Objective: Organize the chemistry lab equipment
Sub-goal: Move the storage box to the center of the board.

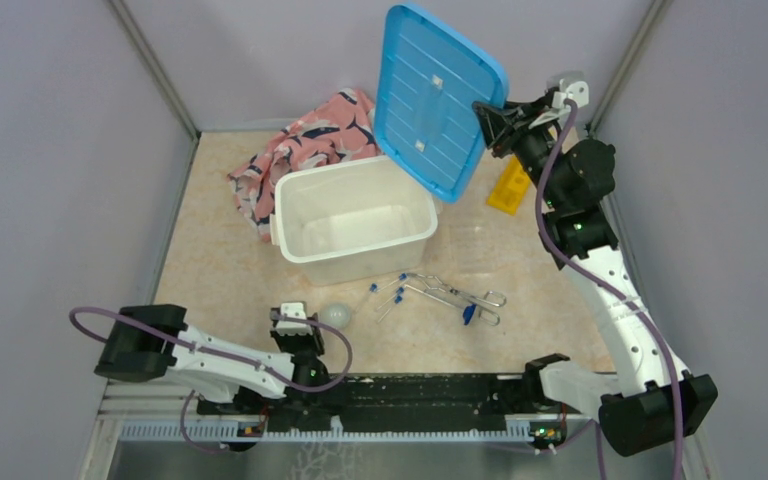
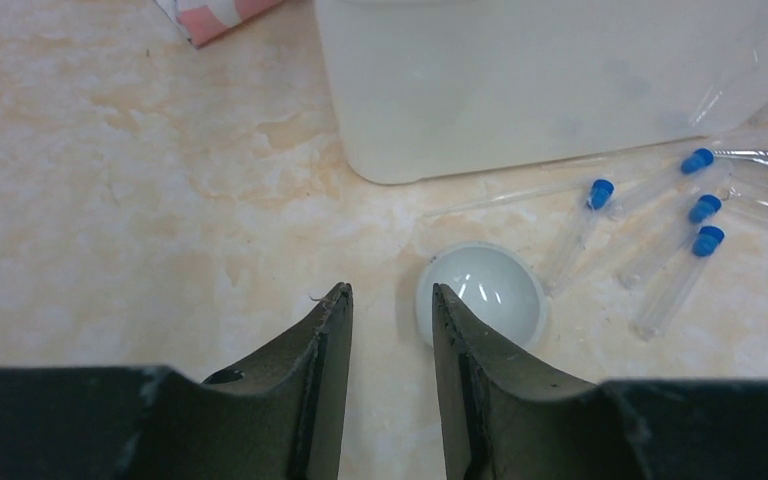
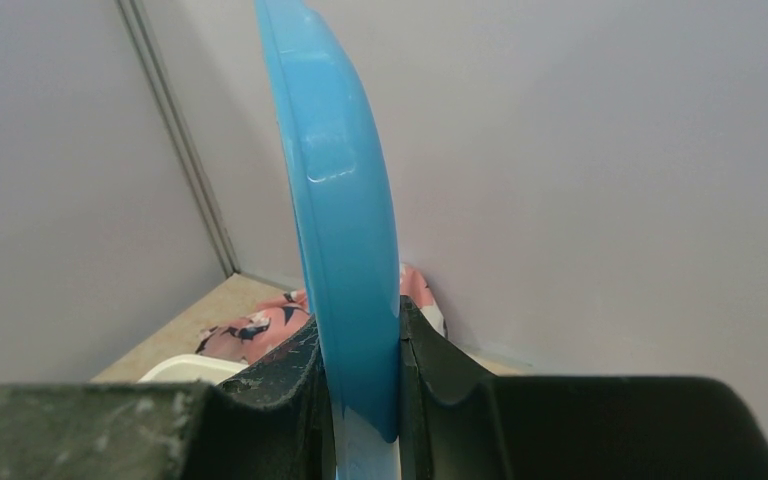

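Note:
A small whitish bowl [image 1: 336, 316] [image 2: 490, 290] lies on the table in front of the white bin [image 1: 355, 260]. My left gripper [image 1: 295, 320] [image 2: 391, 295] is low over the table just left of the bowl, open, with nothing between its fingers. Several clear tubes with blue caps [image 1: 390, 295] [image 2: 665, 215] lie right of the bowl, beside the silver tongs [image 1: 457, 296] [image 2: 765, 157]. The yellow rack [image 1: 509, 185] lies at the back right. My right gripper [image 1: 487, 112] [image 3: 360, 335] is shut on the edge of the blue lid [image 1: 435, 95] [image 3: 335, 200], holding it raised and tilted over the bin.
The bin [image 2: 520, 80] stands open with nothing visible inside it. A pink patterned cloth [image 1: 300, 150] [image 3: 260, 330] is bunched behind the bin near the back wall. Grey walls close in the table on three sides.

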{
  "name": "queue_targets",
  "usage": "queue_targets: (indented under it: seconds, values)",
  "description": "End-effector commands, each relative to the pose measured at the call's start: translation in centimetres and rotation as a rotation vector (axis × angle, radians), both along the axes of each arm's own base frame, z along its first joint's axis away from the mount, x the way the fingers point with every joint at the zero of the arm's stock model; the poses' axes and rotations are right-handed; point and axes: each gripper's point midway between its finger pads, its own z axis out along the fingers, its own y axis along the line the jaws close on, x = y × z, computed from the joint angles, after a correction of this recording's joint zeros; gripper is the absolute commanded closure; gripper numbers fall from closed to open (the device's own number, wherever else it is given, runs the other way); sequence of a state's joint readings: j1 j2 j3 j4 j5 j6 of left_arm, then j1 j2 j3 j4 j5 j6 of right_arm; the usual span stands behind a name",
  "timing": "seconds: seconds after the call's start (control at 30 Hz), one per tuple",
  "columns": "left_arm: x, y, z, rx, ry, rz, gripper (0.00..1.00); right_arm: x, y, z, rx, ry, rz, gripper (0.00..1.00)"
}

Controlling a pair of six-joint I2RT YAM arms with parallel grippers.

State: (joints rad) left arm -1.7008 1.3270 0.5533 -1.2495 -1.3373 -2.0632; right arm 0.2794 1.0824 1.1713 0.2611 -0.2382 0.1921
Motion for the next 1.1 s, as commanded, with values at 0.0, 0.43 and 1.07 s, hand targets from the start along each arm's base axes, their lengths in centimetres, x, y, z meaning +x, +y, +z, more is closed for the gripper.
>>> queue_targets:
  seconds: [0.0,0.43,1.07]
  values:
    - [1.4,-0.9,2.3,-0.515,-0.074,0.096,0.60,-1.5,0.1,4.2,0.030,-0.130,0.018,1.00]
    - [3.0,-3.8,6.8,-0.370,-0.162,0.098,0.52,-0.8,0.6,3.9,0.027,-0.118,0.034,1.00]
    - [5.0,-10.2,27.6,-1.232,-0.257,0.199,0.30,-0.5,0.2,4.2,0.015,-0.110,0.002,1.00]
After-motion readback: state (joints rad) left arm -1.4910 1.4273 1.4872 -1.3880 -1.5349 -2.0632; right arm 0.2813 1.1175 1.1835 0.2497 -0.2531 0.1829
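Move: The blue lid held up over the storage box's right side has its middle about 27 cm ahead of the left hand, 23 cm to its right and some 37 cm above. The open box lies about 25 cm ahead, 10 cm right and slightly below. The small white dish is 7 cm ahead, 5 cm right and 8 cm down; the test tubes, 12 cm ahead and 15 cm right. From the right hand the lid's middle is about 7 cm ahead, 8 cm left, nearly level. Towards the blue lid, still pinched at its edge by the almost steady right hand, the empty left hand climbs about 24 cm, after first easing slightly forward and left. It swings some 11 cm right and 5 cm forward overall, rolls about 40 degrees so its right side comes up, and opens its fingers wider, touching nothing. ##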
